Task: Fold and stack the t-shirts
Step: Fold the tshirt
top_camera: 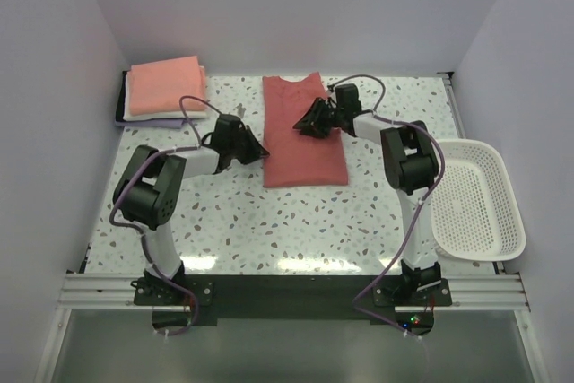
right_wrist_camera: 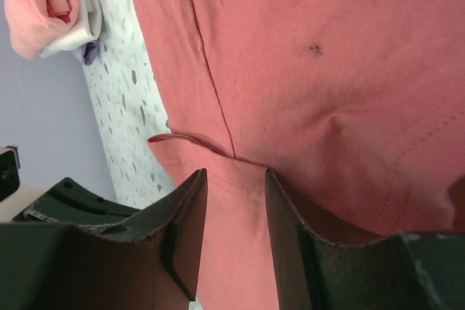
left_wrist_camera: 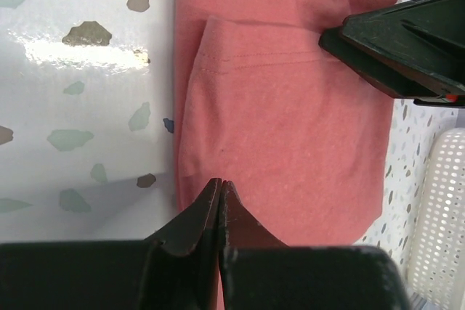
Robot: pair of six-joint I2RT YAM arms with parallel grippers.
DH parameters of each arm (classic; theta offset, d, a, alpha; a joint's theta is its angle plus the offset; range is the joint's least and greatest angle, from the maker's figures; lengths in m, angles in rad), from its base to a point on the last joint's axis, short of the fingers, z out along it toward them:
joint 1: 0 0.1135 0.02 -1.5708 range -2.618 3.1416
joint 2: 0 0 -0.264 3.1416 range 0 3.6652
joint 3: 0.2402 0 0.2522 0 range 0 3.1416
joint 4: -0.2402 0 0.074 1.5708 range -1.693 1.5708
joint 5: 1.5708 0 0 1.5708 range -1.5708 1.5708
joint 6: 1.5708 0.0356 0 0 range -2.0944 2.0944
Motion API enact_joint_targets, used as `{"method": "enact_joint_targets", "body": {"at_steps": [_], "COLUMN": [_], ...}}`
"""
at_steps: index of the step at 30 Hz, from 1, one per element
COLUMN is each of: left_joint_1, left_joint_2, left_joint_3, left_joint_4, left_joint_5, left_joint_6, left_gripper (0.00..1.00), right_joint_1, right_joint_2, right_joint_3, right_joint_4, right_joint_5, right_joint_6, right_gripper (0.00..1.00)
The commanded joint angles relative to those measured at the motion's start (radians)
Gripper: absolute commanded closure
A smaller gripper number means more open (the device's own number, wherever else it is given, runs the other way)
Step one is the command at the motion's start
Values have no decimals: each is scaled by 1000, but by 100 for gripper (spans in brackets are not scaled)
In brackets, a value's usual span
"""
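A dusty-red t-shirt [top_camera: 303, 136] lies flat mid-table, folded into a long strip with its sleeves tucked in. My left gripper [top_camera: 262, 152] is at the shirt's left edge. In the left wrist view [left_wrist_camera: 220, 184] its jaws are shut, the tips over the cloth's edge [left_wrist_camera: 283, 121], with no cloth seen between them. My right gripper [top_camera: 302, 125] is over the shirt's right half. In the right wrist view [right_wrist_camera: 236, 176] it is open, with the folded sleeve hem [right_wrist_camera: 225, 172] between the fingers. A stack of folded tees, salmon-pink [top_camera: 166, 81] on top of white and lavender, sits at the back left.
A white lattice basket [top_camera: 511, 213] stands at the right table edge and also shows in the left wrist view [left_wrist_camera: 443, 208]. The stack shows at the top left of the right wrist view [right_wrist_camera: 43, 5]. White walls close in the table at the back and sides.
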Motion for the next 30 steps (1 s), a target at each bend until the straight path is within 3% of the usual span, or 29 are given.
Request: {"method": "enact_joint_targets", "body": {"at_steps": [1, 5, 7, 10, 14, 18, 23, 30], "left_joint_1": [2, 1, -2, -5, -22, -39, -47, -59], "left_joint_2": [-88, -128, -153, -231, -297, -337, -378, -381], "left_joint_3": [41, 18, -19, -75, -166, -250, -355, -402], "left_joint_4": [-22, -32, -29, -36, -35, -26, 4, 46], "left_joint_5": [-10, 13, 11, 3, 9, 20, 43, 69], "left_joint_6": [21, 2, -10, -10, -4, 4, -1, 1], "left_gripper": [96, 92, 83, 75, 63, 52, 52, 52], "right_joint_1": [-48, -84, -92, -94, -94, -94, -92, -92], "right_joint_2": [-101, -163, -222, -337, -508, -658, -810, -893], "right_joint_3": [32, 14, -12, -125, -413, -600, -785, -914], "right_joint_4": [-21, -78, -125, -196, -156, -158, -153, -133], "right_joint_5": [-12, -6, 43, 140, 206, 266, 295, 329], "right_joint_6": [-3, -25, -52, -91, -70, -79, -79, -83], "right_gripper": [58, 57, 57, 57, 57, 57, 57, 57]}}
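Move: The bottom-left corner of the narrow, part-folded t-shirt lies about 11 cm straight back of the left hand and 2 cm lower. Its bottom-right corner is roughly 17 cm back and 14 cm right of the right hand, 3 cm lower, and from the left hand some 11 cm back and 28 cm right. The folded stack stands about 24 cm ahead and 36 cm left of the left hand; the basket sits some 24 cm back and 57 cm right of the right hand. Back towards the base in low arcs, both hands leave the shirt's upper half for its two bottom corners. The left rises about 5 cm, then travels some 12 cm back and down, its shut fingers opening about half way. The right, fingers kept half open, swings right first, then about 19 cm back and down, 14 cm right in all, turning about 20 degrees, partly clockwise. ##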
